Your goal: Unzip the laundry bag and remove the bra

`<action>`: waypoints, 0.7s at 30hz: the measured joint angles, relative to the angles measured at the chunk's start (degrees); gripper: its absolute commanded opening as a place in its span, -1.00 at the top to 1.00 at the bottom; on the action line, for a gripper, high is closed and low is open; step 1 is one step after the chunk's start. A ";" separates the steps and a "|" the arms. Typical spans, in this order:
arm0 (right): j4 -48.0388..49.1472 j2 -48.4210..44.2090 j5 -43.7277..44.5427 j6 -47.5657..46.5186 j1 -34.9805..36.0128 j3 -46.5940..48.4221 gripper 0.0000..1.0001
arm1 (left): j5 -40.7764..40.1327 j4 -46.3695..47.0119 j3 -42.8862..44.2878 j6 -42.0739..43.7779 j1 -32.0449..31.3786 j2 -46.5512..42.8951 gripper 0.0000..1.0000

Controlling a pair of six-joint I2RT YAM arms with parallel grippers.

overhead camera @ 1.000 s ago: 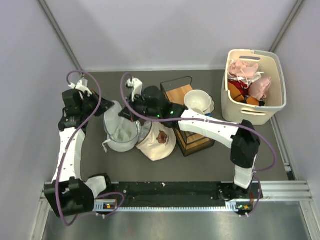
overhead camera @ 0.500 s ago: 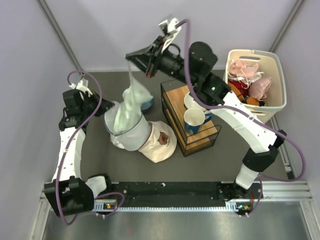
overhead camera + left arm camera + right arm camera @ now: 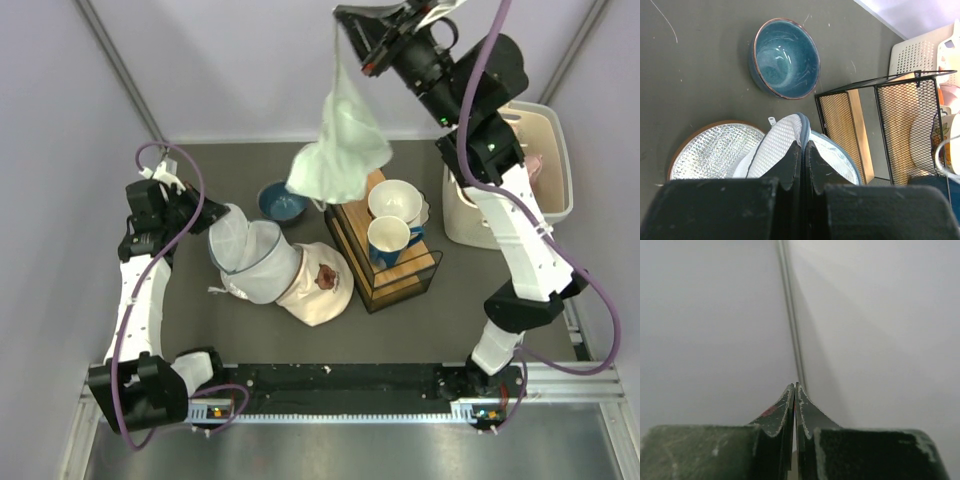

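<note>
The laundry bag (image 3: 255, 262) is a white mesh pouch lying on the dark table left of centre, with its zipped rim gaping. My left gripper (image 3: 207, 218) is shut on that zipper edge; in the left wrist view the mesh and zip (image 3: 785, 137) run straight into the closed fingertips (image 3: 803, 146). The bra (image 3: 340, 155) hangs in the air as a pale soft bundle on a thin strap. It is well clear of the bag and above the rack. My right gripper (image 3: 347, 16) is high at the top of the view, shut on the strap. The right wrist view shows only the closed gripper (image 3: 795, 388) against the wall.
A blue bowl (image 3: 283, 200) sits behind the bag. A cream cloth with a brown mark (image 3: 322, 282) lies against the bag's right side. A black wire rack (image 3: 392, 272) holds a white cup (image 3: 393, 198) and a blue mug (image 3: 388, 241). A beige slotted basket (image 3: 553, 150) stands at the back right.
My right gripper rose from the bag's mouth to high at the back right, drawing the bra out and up. The bag tipped right and sagged. The left gripper kept its hold.
</note>
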 measured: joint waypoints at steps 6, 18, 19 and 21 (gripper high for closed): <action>0.17 0.04 2.67 1.31 -8.55 0.98 1.00 | 0.17 0.00 -0.02 0.00 0.00 -0.22 1.00; 0.52 0.02 3.63 12.13 -32.28 -0.81 1.00 | 0.44 -0.02 -0.02 0.00 0.00 -0.26 1.00; 0.61 0.02 3.43 13.31 -34.14 -1.51 1.00 | 0.46 -0.02 -0.02 0.00 0.00 -0.26 1.00; 0.48 0.07 2.78 15.19 -37.51 -2.86 1.00 | 0.46 -0.02 -0.02 0.00 0.00 -0.26 1.00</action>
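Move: The laundry basket, where the bra is being taken, lies far below the right hand, its middle about 14 cm ahead, 32 cm to the right and some 54 cm down. The wooden rack stands about 2 cm back and 6 cm to the right, and the blue bowl some 5 cm ahead and 16 cm to the left, both roughly 60 cm down. From the left hand the basket is about 12 cm ahead, 57 cm to the right and 11 cm lower. Shut fingers still pinching the pale bra, which dangles high over the table, the right hand sweeps right and forward, about 25 cm across and 14 cm out, staying nearly level towards the space above the laundry basket. The wrist swings some 30 degrees clockwise and tips down slightly. The left hand stays put, keeping its pinch on the mesh bag's edge. ##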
